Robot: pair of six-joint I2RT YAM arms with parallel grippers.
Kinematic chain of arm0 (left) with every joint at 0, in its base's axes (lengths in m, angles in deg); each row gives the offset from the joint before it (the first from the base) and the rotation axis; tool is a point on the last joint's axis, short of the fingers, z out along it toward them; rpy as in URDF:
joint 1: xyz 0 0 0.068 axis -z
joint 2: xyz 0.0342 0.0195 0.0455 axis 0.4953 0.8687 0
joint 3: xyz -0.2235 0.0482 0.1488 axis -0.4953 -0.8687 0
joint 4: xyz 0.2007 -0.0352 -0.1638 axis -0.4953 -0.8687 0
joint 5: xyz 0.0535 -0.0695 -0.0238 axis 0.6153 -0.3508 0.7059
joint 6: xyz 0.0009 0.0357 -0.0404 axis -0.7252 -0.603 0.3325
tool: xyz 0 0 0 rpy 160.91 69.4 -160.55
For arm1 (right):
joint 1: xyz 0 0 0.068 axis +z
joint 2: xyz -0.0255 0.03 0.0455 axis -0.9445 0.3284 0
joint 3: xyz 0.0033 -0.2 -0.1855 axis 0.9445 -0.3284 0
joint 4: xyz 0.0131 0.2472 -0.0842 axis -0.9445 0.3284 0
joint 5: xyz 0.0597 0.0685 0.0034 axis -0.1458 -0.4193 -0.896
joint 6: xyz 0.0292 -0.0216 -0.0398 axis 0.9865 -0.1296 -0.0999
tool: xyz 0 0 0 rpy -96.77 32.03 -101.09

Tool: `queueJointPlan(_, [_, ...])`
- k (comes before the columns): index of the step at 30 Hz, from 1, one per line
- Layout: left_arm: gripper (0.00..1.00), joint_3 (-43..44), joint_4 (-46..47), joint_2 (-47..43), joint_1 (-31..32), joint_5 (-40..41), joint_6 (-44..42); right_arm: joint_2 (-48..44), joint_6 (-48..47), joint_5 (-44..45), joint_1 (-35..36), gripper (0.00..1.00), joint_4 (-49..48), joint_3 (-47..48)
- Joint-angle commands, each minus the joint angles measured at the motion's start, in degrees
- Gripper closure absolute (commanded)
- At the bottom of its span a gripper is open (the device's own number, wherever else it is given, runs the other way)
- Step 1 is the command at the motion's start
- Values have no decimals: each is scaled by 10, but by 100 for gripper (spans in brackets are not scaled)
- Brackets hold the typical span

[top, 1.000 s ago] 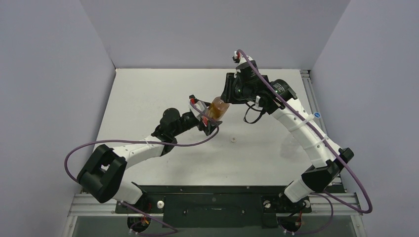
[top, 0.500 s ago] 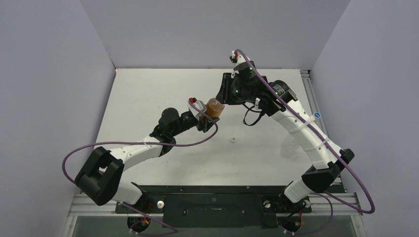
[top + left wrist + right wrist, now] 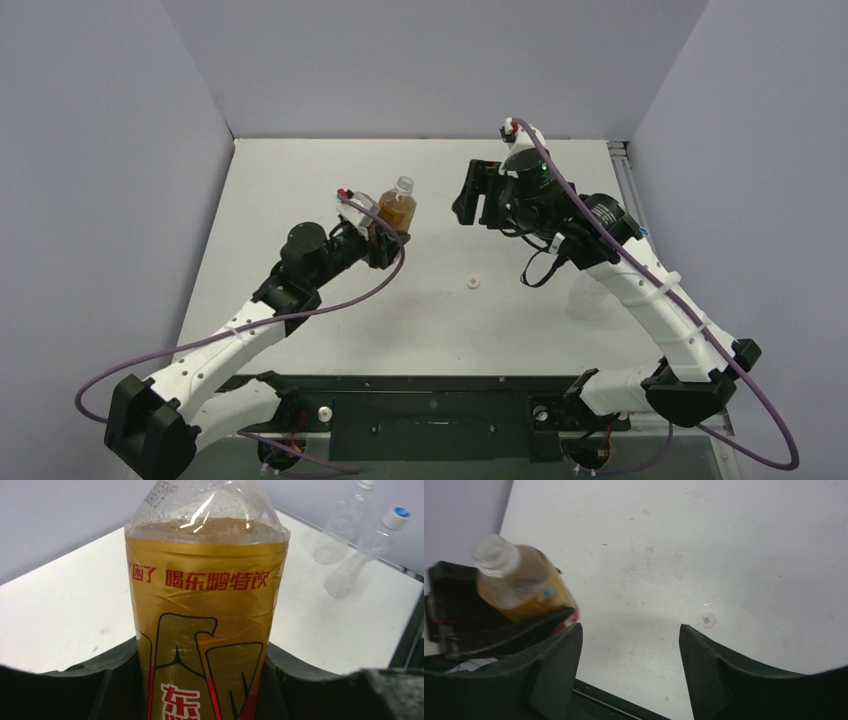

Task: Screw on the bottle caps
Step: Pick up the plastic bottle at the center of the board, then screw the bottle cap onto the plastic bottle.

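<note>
My left gripper (image 3: 388, 232) is shut on the amber bottle (image 3: 397, 210), which it holds upright above the table's left-middle. In the left wrist view the bottle's orange label (image 3: 205, 605) fills the frame between both black fingers. No cap sits on its neck. My right gripper (image 3: 473, 195) hangs open to the right of the bottle, apart from it, with nothing between its fingers (image 3: 554, 650). A clear bottle (image 3: 357, 555) with a blue-and-white cap (image 3: 398, 514) stands at the far right of the table.
A small white round piece (image 3: 473, 283) lies on the table between the arms, also in the right wrist view (image 3: 707, 620). A second clear bottle shape (image 3: 340, 527) stands beside the first. Grey walls stand on three sides; a black rail (image 3: 430, 400) runs along the near edge.
My right gripper has opened off the bottle's top and drawn back to the right. The left gripper has closed on the amber bottle, moved it left and stood it upright.
</note>
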Motion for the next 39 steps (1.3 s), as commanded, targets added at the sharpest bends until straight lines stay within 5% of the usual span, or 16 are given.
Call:
queueJointPlan(1, [75, 45, -157, -57, -40, 105, 41, -44, 7, 88, -5, 34, -3, -95])
queueJointPlan(8, [74, 35, -234, -114, -54, 86, 34, -56, 18, 110, -3, 35, -47, -174])
queueJointPlan(20, [72, 25, -244, -171, -53, 11, 16, 82, 33, 177, 7, 44, -207, -343])
queueJointPlan(39, [71, -10, -235, -185, -53, 22, 14, 189, 51, 104, -32, 60, -356, -454])
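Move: The loose white cap lies on the table about 4 cm ahead of the right hand, 4 cm to its right and some 36 cm below. Near the way down, the open-mouthed amber bottle in the left hand stands roughly 15 cm left, 3 cm ahead and 6 cm below; a clear bottle stands about 31 cm right, 3 cm back and 28 cm below. From the left hand, the cap is some 17 cm right, 2 cm ahead and 28 cm down. Still gripping the amber bottle, the left hand draws it about 7 cm left, then some 4 cm back, clear of the right hand. The empty right hand swings slightly right, then drops almost 35 cm to the cap, its fingers tipping to point steeply down and narrowing partway; contact with the cap can't be seen. ##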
